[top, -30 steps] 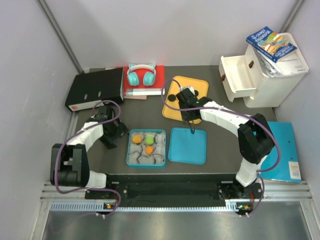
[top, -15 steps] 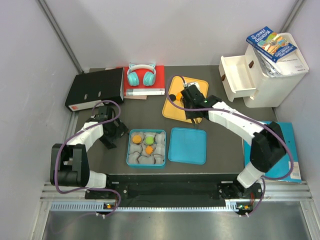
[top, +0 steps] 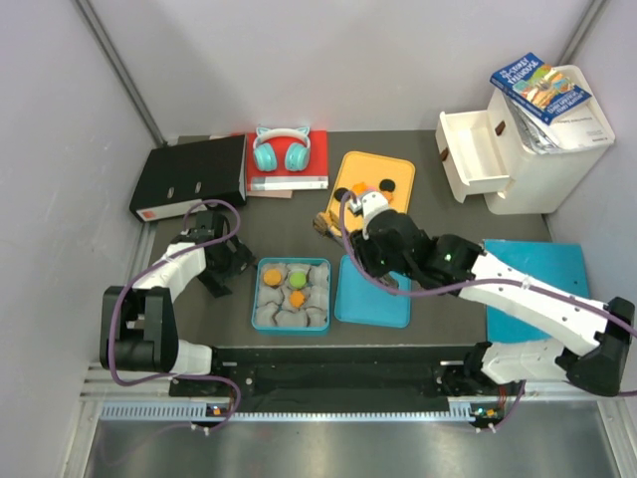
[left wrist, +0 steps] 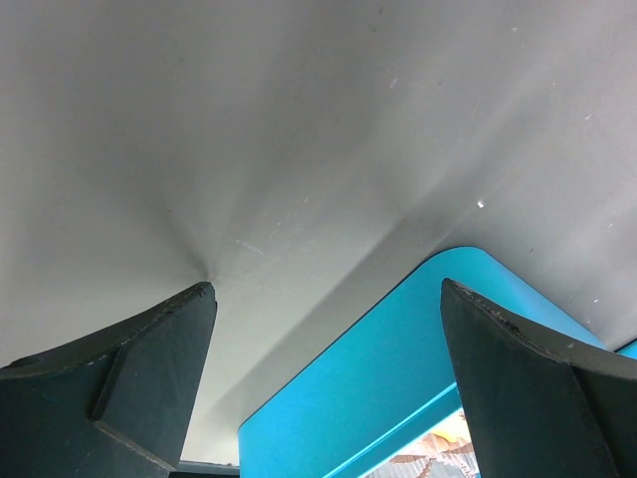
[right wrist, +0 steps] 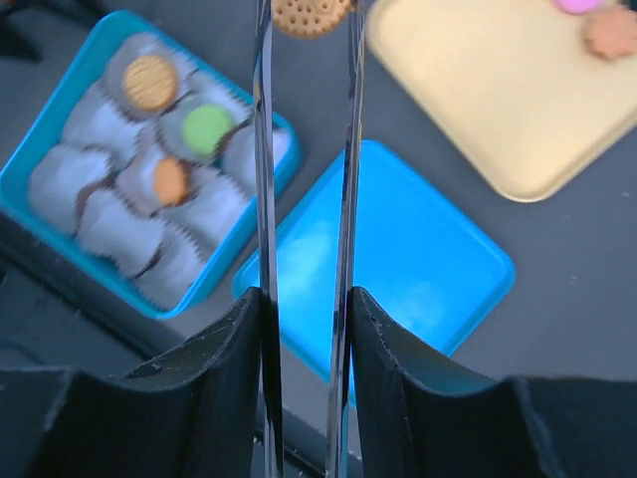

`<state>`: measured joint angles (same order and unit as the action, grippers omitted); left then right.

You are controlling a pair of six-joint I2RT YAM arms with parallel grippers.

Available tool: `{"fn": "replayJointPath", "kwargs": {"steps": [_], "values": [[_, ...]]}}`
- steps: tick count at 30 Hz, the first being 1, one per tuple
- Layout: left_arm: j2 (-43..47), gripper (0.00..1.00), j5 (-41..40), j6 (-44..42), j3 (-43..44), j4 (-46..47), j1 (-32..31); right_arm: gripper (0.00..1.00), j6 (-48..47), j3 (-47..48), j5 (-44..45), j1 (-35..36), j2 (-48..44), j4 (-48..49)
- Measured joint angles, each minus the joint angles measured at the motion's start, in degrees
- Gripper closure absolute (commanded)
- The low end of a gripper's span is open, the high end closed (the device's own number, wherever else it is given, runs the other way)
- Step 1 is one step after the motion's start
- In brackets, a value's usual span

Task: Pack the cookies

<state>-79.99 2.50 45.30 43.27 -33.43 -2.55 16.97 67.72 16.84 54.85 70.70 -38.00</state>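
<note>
My right gripper [right wrist: 306, 299] is shut on a pair of metal tongs [right wrist: 262, 149], and the tong tips pinch a tan round cookie [right wrist: 311, 15]. In the top view that cookie [top: 321, 224] hangs over the dark table, left of the yellow tray [top: 370, 211] and behind the blue box [top: 257, 299]. The box holds grey paper cups with an orange cookie [top: 270, 271], a green one [top: 296, 280] and another orange one [top: 296, 298]. More cookies [top: 390, 184] lie on the tray. My left gripper [top: 227, 264] stands open beside the box's left wall [left wrist: 398, 368], holding nothing.
The blue lid [top: 373, 290] lies flat right of the box. A black binder [top: 189, 177], a red book with teal headphones [top: 281, 149] and a white drawer unit [top: 518, 139] line the back. A blue folder [top: 542, 289] lies at the right.
My right arm has swung from over the yellow tray toward the left and nearer, carrying the tongs and cookie past the tray's left edge. The left arm has not moved.
</note>
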Motion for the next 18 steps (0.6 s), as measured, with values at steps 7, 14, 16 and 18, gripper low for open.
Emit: {"fn": "replayJointPath", "kwargs": {"steps": [7, 14, 16, 18], "values": [[0.0, 0.02, 0.0, 0.0, 0.0, 0.0, 0.0, 0.73, 1.3, -1.7, -0.3, 9.4, -2.8, -3.4], [0.0, 0.02, -0.2, 0.0, 0.0, 0.0, 0.0, 0.74, 4.3, -4.0, -0.1, 16.9, -2.6, -5.6], [0.0, 0.02, -0.2, 0.0, 0.0, 0.0, 0.0, 0.74, 5.2, -4.6, -0.1, 17.7, -2.4, -6.2], [0.0, 0.02, -0.2, 0.0, 0.0, 0.0, 0.0, 0.74, 5.9, -5.2, -0.1, 18.3, -2.1, -6.5]]}}
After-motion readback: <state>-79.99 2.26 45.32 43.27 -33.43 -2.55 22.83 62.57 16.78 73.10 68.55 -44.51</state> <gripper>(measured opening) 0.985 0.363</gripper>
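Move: The orange cookie is already in the tongs that the right hand holds. The empty far-right cup of the teal cookie box lies about 15 cm to the right hand's left, 3 cm ahead and some 19 cm below. The box's green cookie stands about 4 cm farther left than that cup, 2 cm nearer the base. The teal lid is almost directly under the hand, the yellow tray about 23 cm ahead. From the left hand that cup is some 22 cm right, level ahead and about 1 cm lower. The orange cookie, still pinched at the tongs' tips, is carried from short of the tray to above the right side of the cookie box. The right hand draws back about 10 cm over the lid and then also sinks some 4 cm, slowing as it goes. It turns about 15 degrees counter-clockwise, swinging the tips leftward, and keeps its grip on the tongs. ##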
